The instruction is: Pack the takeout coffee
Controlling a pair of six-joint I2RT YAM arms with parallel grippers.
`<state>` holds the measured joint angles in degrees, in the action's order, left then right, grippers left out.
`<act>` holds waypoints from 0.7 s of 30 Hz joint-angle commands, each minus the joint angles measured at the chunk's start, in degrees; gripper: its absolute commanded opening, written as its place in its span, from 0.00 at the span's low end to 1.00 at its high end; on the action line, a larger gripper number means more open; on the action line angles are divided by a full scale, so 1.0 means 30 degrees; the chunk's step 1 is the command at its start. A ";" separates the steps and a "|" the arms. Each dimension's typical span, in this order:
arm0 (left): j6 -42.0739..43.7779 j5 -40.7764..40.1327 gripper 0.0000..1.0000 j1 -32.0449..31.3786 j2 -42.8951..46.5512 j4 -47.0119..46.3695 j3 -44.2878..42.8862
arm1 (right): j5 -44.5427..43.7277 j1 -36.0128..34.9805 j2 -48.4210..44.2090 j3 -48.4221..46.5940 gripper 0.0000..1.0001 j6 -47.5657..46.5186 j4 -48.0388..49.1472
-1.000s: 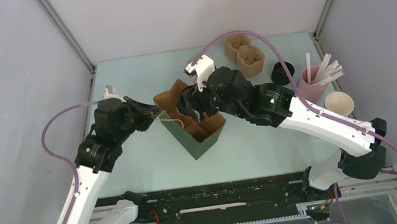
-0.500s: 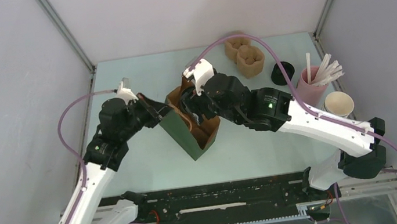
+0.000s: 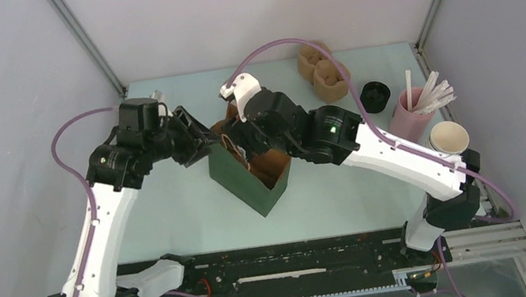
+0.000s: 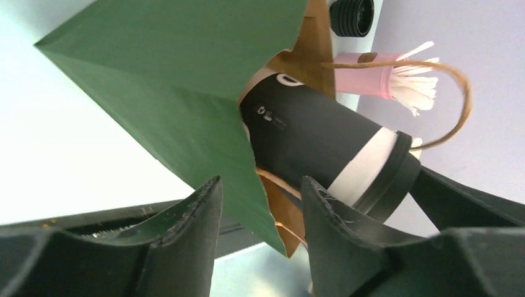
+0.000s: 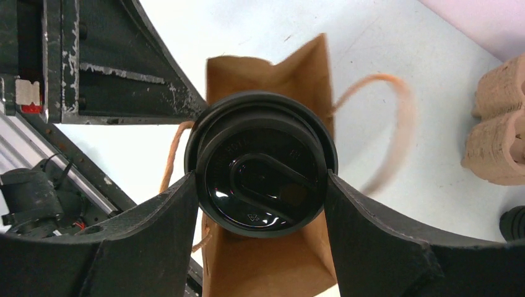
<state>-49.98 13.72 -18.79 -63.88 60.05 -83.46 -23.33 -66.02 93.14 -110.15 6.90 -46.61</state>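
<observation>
The takeout coffee (image 5: 263, 179), a dark-and-white cup (image 4: 309, 139) with a black lid, hangs in the mouth of the green paper bag (image 3: 240, 184). My right gripper (image 5: 263, 185) is shut on it, one finger on each side of the lid. In the top view that gripper (image 3: 245, 142) hides the cup. The bag's brown inside (image 5: 272, 260) shows below the lid. My left gripper (image 4: 260, 207) is open at the bag's left rim (image 4: 260, 185). The rim's corner stands loose between the fingers, with a gap on both sides. In the top view it (image 3: 203, 140) sits at the bag's upper left edge.
Brown pulp cup carriers (image 3: 324, 71) lie at the back. A stack of black lids (image 3: 375, 95), a pink cup of white straws (image 3: 414, 113) and a stack of lidless paper cups (image 3: 449, 138) stand along the right side. The bag's string handle (image 5: 396, 124) loops beside the cup.
My left gripper has opened and let go of the bag's rim, and it has turned a little, nearly on the spot. The right gripper has carried the cup leftwards over the bag's mouth.
</observation>
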 commanded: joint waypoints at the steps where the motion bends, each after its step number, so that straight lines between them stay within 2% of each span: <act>1: -0.1368 0.0642 0.62 0.0088 -0.0194 0.1951 -0.1217 | 0.0358 0.0291 -0.0321 -0.1271 0.46 0.0469 -0.0878; 6: -0.4550 0.0442 0.75 0.0080 -0.0709 0.2491 -0.1926 | 0.0719 0.0892 -0.0563 -0.1615 0.45 0.0946 -0.1572; 8: -0.6198 0.0836 0.75 0.0024 -0.0744 0.2681 -0.1317 | 0.1238 0.1168 -0.0712 -0.1448 0.45 0.1037 -0.1573; 10: -0.7767 0.1076 0.70 -0.0071 -0.0688 0.3119 -0.0793 | 0.1622 0.1305 -0.0783 -0.1309 0.45 0.0961 -0.1543; 12: -0.8990 0.0216 0.65 -0.0044 -0.0756 0.5064 -0.1095 | 0.1822 0.1348 -0.0828 -0.1250 0.45 0.0720 -0.1475; 14: -0.9495 -0.1118 0.66 -0.0048 -0.0720 0.6993 -0.1968 | 0.2067 0.1442 -0.0934 -0.1171 0.45 0.0659 -0.1401; 15: -0.9905 -0.1426 0.71 -0.0016 -0.0480 0.7141 -0.1959 | 0.2255 0.1506 -0.1004 -0.1026 0.45 0.0635 -0.1310; 16: -1.0444 -0.1553 0.72 -0.0009 -0.0267 0.7064 -0.1771 | 0.2389 0.1547 -0.1119 -0.0869 0.45 0.0631 -0.1185; 21: -1.1896 -0.0640 0.71 -0.0008 -0.0088 0.7212 -0.0642 | 0.3031 0.1780 -0.1514 -0.0174 0.45 0.0531 -0.0813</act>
<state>-79.22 11.73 -18.87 -65.54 78.72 -86.63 -16.16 -61.49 91.50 -111.11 8.43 -51.16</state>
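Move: The near paper handle on the bag's rim lies some 4 cm to the left hand's right, 1 cm back and 3 cm below it. The bag's mouth is about 2 cm back, 1 cm right and 6 cm below the right hand, which already holds the cup by its lid end with its base inside the mouth. From that right hand, the near handle stands 3 cm back, 2 cm left and slightly lower; the far handle is 5 cm forward and 3 cm right. The bag's near handle and left rim corner come between the left fingers as they open wider; that hand draws back about 4 cm and down 2, its fingers tipping down some 30 degrees and swinging counter-clockwise. Still gripping the cup, the right hand lifts about 1 cm, sinks again, and shifts 2 cm right overall. ##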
